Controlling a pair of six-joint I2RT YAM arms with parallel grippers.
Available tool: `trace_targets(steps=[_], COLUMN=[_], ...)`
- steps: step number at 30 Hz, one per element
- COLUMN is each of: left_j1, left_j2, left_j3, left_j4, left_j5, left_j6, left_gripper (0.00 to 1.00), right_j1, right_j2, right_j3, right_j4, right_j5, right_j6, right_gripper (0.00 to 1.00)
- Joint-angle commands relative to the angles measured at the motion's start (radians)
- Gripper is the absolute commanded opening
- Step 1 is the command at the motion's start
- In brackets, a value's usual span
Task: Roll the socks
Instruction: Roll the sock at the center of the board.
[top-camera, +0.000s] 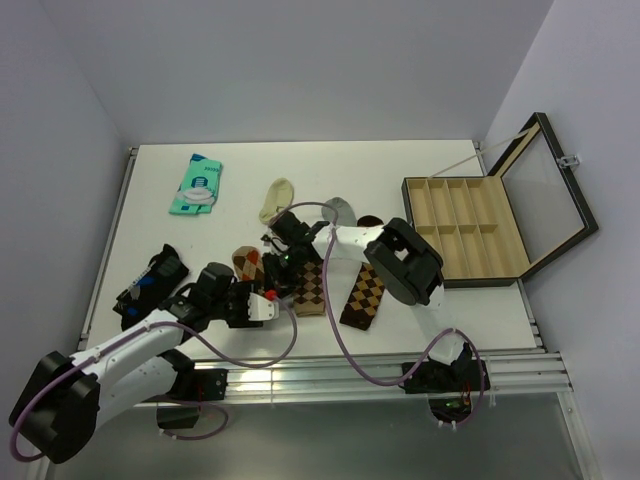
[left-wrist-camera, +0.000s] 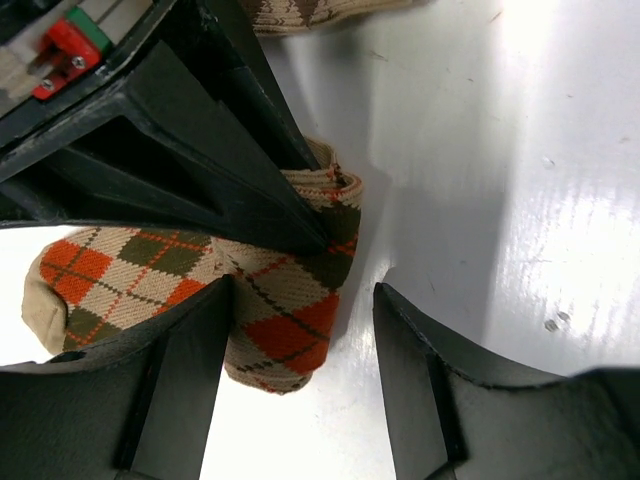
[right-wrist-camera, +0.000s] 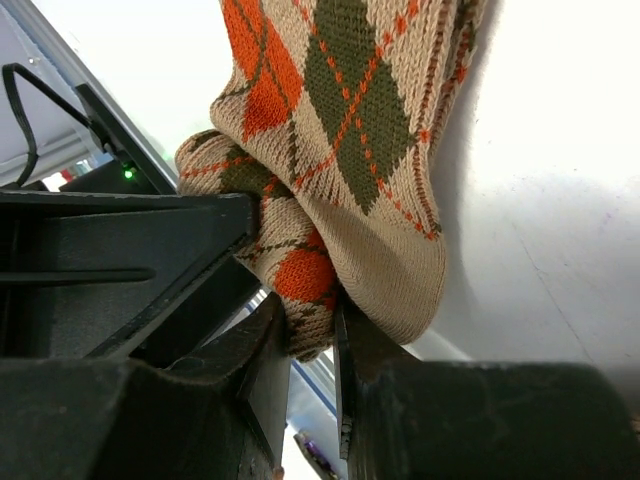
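Observation:
The red-orange argyle sock (top-camera: 246, 262) lies partly rolled at the table's middle. My right gripper (top-camera: 277, 256) is shut on its rolled end; in the right wrist view (right-wrist-camera: 310, 320) the jaws pinch a fold of the sock (right-wrist-camera: 340, 120). My left gripper (top-camera: 262, 302) is open right beside it; in the left wrist view (left-wrist-camera: 305, 292) the sock's roll (left-wrist-camera: 285, 325) sits between the jaws, against the left finger (left-wrist-camera: 185, 380). The tan sock with dark brown diamonds (top-camera: 312, 287) and the dark brown sock with tan diamonds (top-camera: 364, 296) lie flat to the right.
An open wooden compartment box (top-camera: 466, 232) stands at the right. A teal packet (top-camera: 196, 185) lies at the back left, with a cream sock (top-camera: 276, 199) and a grey sock (top-camera: 340, 210) behind the arms. Dark socks (top-camera: 150, 282) lie at the left edge.

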Motion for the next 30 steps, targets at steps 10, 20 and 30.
trace_targets(steps=[10, 20, 30], left_j1=[-0.065, -0.068, -0.003], left_j2=[0.097, 0.207, 0.338], left_j3=[-0.021, 0.108, 0.301], left_j4=[0.099, -0.074, -0.353], left_j5=[-0.035, 0.008, 0.226], left_j6=[-0.008, -0.061, -0.013], left_gripper=[0.47, 0.00, 0.00], right_j1=[-0.021, -0.025, -0.074], right_j2=[-0.011, -0.198, -0.584], right_j3=[-0.056, -0.191, -0.533], right_j4=[0.073, 0.151, 0.362], right_j5=[-0.040, 0.193, 0.532], right_j6=[0.042, 0.071, 0.166], right_gripper=[0.00, 0.50, 0.61])
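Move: The rolled end of the argyle sock lies just off the left fingertips, about 2 cm right, 1 cm ahead and 1 cm lower. The right fingers already pinch this roll, its middle some 1 cm left of the right hand and 1 cm below it. From the left hand, the sock's unrolled leg lies about 7 cm ahead and 3 cm left, and the brown checkered sock some 7 cm ahead and 10 cm right, both about 2 cm lower. Ease the open left gripper about 2 cm rightward, slightly forward and down, onto the roll while the right keeps its pinch, then shut the left fingers on it. Once they grip, open the right and withdraw it about 9 cm right, up and somewhat forward, turning clockwise; meanwhile draw the left back about 2 cm, steepening its fingers some 15 degrees. ##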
